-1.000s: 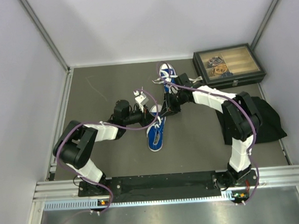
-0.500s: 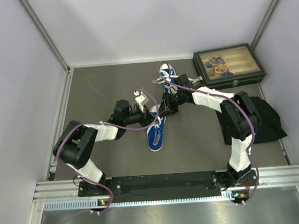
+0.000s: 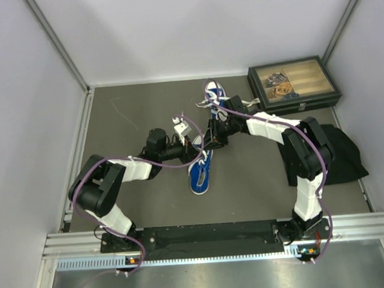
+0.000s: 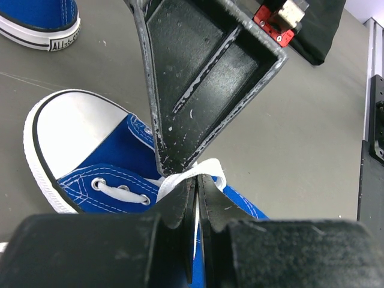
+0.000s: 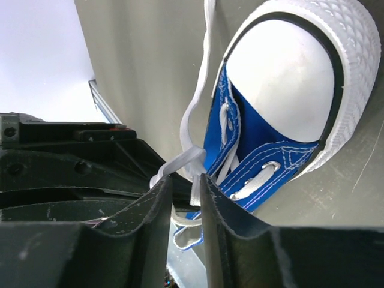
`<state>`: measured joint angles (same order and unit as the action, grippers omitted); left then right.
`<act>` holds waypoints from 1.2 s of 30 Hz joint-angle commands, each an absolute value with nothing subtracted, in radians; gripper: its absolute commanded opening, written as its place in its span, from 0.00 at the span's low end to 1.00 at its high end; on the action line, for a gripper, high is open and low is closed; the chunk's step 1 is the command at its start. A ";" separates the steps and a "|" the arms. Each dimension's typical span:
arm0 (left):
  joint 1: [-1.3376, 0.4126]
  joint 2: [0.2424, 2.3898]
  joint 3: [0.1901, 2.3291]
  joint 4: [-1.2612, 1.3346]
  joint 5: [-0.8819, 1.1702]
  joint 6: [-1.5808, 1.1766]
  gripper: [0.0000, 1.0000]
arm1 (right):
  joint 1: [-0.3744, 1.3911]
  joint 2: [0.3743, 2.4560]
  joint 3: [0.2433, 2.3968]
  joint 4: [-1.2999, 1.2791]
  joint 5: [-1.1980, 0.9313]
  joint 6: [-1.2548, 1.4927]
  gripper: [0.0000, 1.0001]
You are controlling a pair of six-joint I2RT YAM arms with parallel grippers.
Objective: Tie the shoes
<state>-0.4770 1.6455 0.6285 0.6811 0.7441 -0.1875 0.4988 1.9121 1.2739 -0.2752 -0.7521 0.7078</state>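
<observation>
Two blue shoes with white toe caps lie on the grey table. The near shoe point(image 3: 199, 173) point(image 4: 78, 135) point(image 5: 282, 78) is at the centre and the far shoe point(image 3: 213, 92) point(image 4: 42, 18) lies behind it. Both grippers meet over the near shoe's laces. My left gripper point(image 3: 196, 144) point(image 4: 197, 179) is shut on a loop of white lace point(image 4: 207, 169). My right gripper point(image 3: 213, 141) point(image 5: 185, 180) is just opposite it, jaws a little apart. A strand of white lace point(image 5: 180, 163) hangs loose in that gap, not pinched.
A dark glass-lidded box point(image 3: 294, 85) stands at the back right. A black cloth point(image 3: 339, 151) lies at the right by the right arm. Grey walls close in the table on three sides, and a metal rail point(image 3: 217, 237) runs along the near edge.
My right gripper's jaws have parted slightly and it has edged a little toward the left gripper. The left gripper keeps its hold on the lace and has not moved.
</observation>
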 commanded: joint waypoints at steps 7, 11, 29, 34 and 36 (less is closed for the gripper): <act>-0.480 1.663 0.667 0.724 0.756 -0.156 0.10 | 0.512 1.941 1.276 -0.279 -0.790 0.673 0.00; -0.480 1.637 0.658 0.689 0.767 -0.137 0.12 | 0.508 1.907 1.272 -0.302 -0.729 0.650 0.00; -0.384 1.404 0.626 0.284 0.807 0.100 0.40 | 0.495 1.809 1.279 -0.307 -0.614 0.632 0.00; -0.238 1.400 0.687 0.178 0.766 0.106 0.42 | 0.497 1.783 1.292 -0.318 -0.586 0.606 0.00; -0.192 1.434 0.759 0.111 0.712 0.100 0.42 | 0.499 1.778 1.307 -0.334 -0.568 0.594 0.00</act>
<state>-0.2695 1.4120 0.6418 0.2359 0.7761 0.0723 0.5007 1.8454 1.2697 -0.3164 -0.6075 0.6361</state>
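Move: The left fingers already pinch the white lace loop above the shoe's tongue. From the right hand, whose slightly parted fingers point down-left at it, the loop lies about 1 cm back, 1 cm left and 1 cm lower. From the left hand, the shoe's middle is some 5 cm back, 1 cm right and 6 cm below; the far shoe is about 20 cm ahead and 8 cm right; the free lace end lies roughly 9 cm ahead, 7 cm left. The right hand sinks about 1.5 cm as its fingers shut fully on the loop beside the left fingertips, then rises some 2 cm while easing right and forward, tipping slightly and keeping its pinch. Once those fingers are shut, the left ones open to nearly half and let go of the lace, the hand rising a little and then speeding away about 8 cm to the left, clear of the shoe. ##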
